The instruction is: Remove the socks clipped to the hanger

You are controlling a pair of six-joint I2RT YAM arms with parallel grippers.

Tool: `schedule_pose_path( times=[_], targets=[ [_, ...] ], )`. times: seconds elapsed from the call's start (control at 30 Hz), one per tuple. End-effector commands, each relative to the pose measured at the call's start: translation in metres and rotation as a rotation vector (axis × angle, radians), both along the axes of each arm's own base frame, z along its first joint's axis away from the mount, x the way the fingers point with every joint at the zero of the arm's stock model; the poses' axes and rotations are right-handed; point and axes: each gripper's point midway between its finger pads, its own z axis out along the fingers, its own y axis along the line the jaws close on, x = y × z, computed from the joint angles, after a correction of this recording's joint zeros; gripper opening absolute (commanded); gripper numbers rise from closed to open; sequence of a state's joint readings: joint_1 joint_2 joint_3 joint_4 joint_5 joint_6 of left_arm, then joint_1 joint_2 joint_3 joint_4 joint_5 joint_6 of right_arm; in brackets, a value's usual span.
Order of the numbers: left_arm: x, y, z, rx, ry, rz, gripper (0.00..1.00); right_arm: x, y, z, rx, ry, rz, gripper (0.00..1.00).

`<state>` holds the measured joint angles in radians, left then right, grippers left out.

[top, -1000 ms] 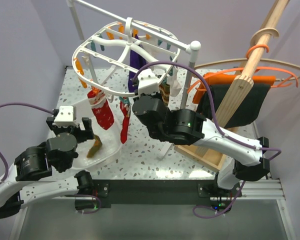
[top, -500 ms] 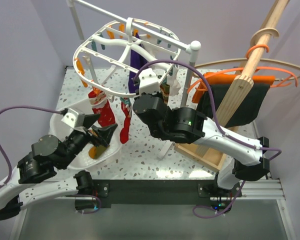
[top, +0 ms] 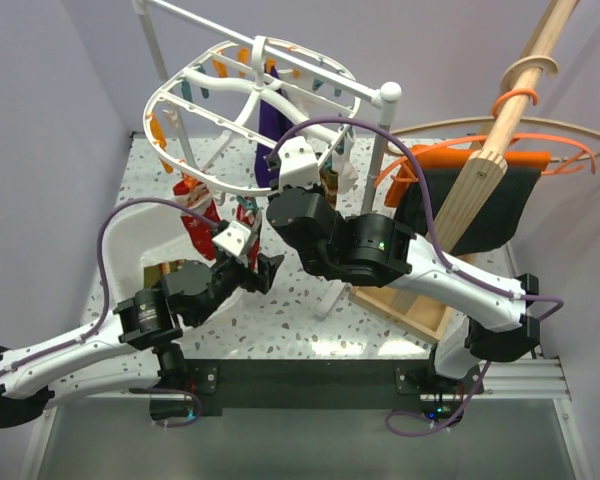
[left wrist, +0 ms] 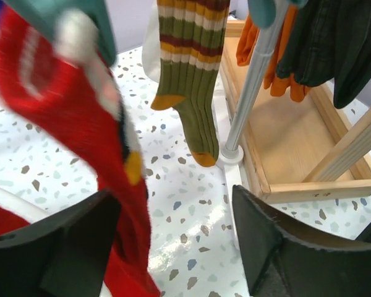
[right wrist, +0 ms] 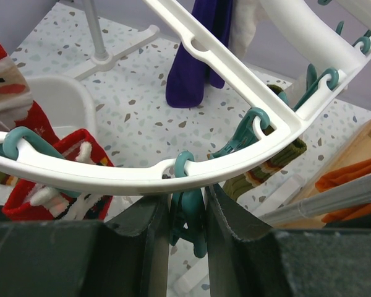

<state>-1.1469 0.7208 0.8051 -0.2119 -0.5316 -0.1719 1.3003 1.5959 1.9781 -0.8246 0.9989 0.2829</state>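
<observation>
The white oval hanger (top: 242, 88) hangs from the rack with small teal and orange clips along its rim (right wrist: 142, 174). My right gripper (right wrist: 187, 205) is shut on a teal clip (right wrist: 193, 224) under that rim. Red Christmas socks (top: 201, 224) hang at the front left, with a dark purple sock (top: 269, 128) behind them. An olive striped sock (left wrist: 191, 59) hangs near the rack pole. My left gripper (left wrist: 173, 204) is open, and a red sock (left wrist: 68, 124) hangs between its jaws, close to the left finger (left wrist: 49, 247).
A white tub (top: 140, 245) stands at the left with a striped sock in it. A wooden crate (left wrist: 297, 142) lies right of the rack pole (left wrist: 250, 93). Black (top: 480, 205) and orange (top: 460, 155) cloths hang on a wooden hanger (top: 510, 100) at the right.
My left arm has swung from over the tub to the right and forward, bringing its open jaws around the hanging red sock. The right gripper has stayed on the clip.
</observation>
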Motion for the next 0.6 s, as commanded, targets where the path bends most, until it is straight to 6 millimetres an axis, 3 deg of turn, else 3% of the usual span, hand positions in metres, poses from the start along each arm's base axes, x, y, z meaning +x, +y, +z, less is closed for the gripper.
schedule_pose_path(
  times=[0.0, 0.07, 0.1, 0.33, 0.5, 0.57],
  targets=[
    [0.006, -0.008, 0.010, -0.093, -0.066, 0.013, 0.64, -0.004, -0.007, 0.016, 0.064, 0.006, 0.011, 0.00],
    [0.007, -0.010, 0.006, -0.104, -0.071, 0.011, 0.53, -0.006, -0.007, 0.017, 0.070, 0.010, 0.018, 0.01],
    [0.007, -0.012, -0.001, -0.107, -0.072, 0.007, 0.39, -0.006, -0.007, 0.017, 0.074, 0.012, 0.022, 0.02],
    [0.003, -0.033, -0.008, -0.106, -0.058, -0.071, 0.01, -0.010, -0.007, 0.010, 0.053, 0.039, 0.043, 0.13],
    [-0.003, -0.048, 0.008, -0.115, -0.070, -0.151, 0.00, -0.014, -0.016, 0.009, 0.044, 0.056, 0.043, 0.20],
    [-0.007, -0.056, 0.009, -0.116, -0.065, -0.192, 0.00, -0.017, -0.021, 0.010, 0.051, 0.064, 0.050, 0.27]
  ],
)
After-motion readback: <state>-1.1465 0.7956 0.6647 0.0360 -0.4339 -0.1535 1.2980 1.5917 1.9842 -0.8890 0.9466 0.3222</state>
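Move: The red sock hangs right at the left hand's open fingers, its middle about 3 cm ahead, 3 cm to the left and some 4 cm higher. From this hand, the Santa sock hangs some 13 cm left and 6 cm ahead, and the olive striped sock about 15 cm ahead and 11 cm right, both a little higher. For the right hand, the red sock lies roughly 7 cm left, 1 cm back and 10 cm below. The left fingers shut from wide open and pinch the red sock below its patterned part, the hand sinking about 3 cm as they close. It then draws the cloth some 3 cm to the right with barely any wrist turn, while the right fingers keep their grip on the teal clip at the hanger's rim, easing down about a centimetre. ##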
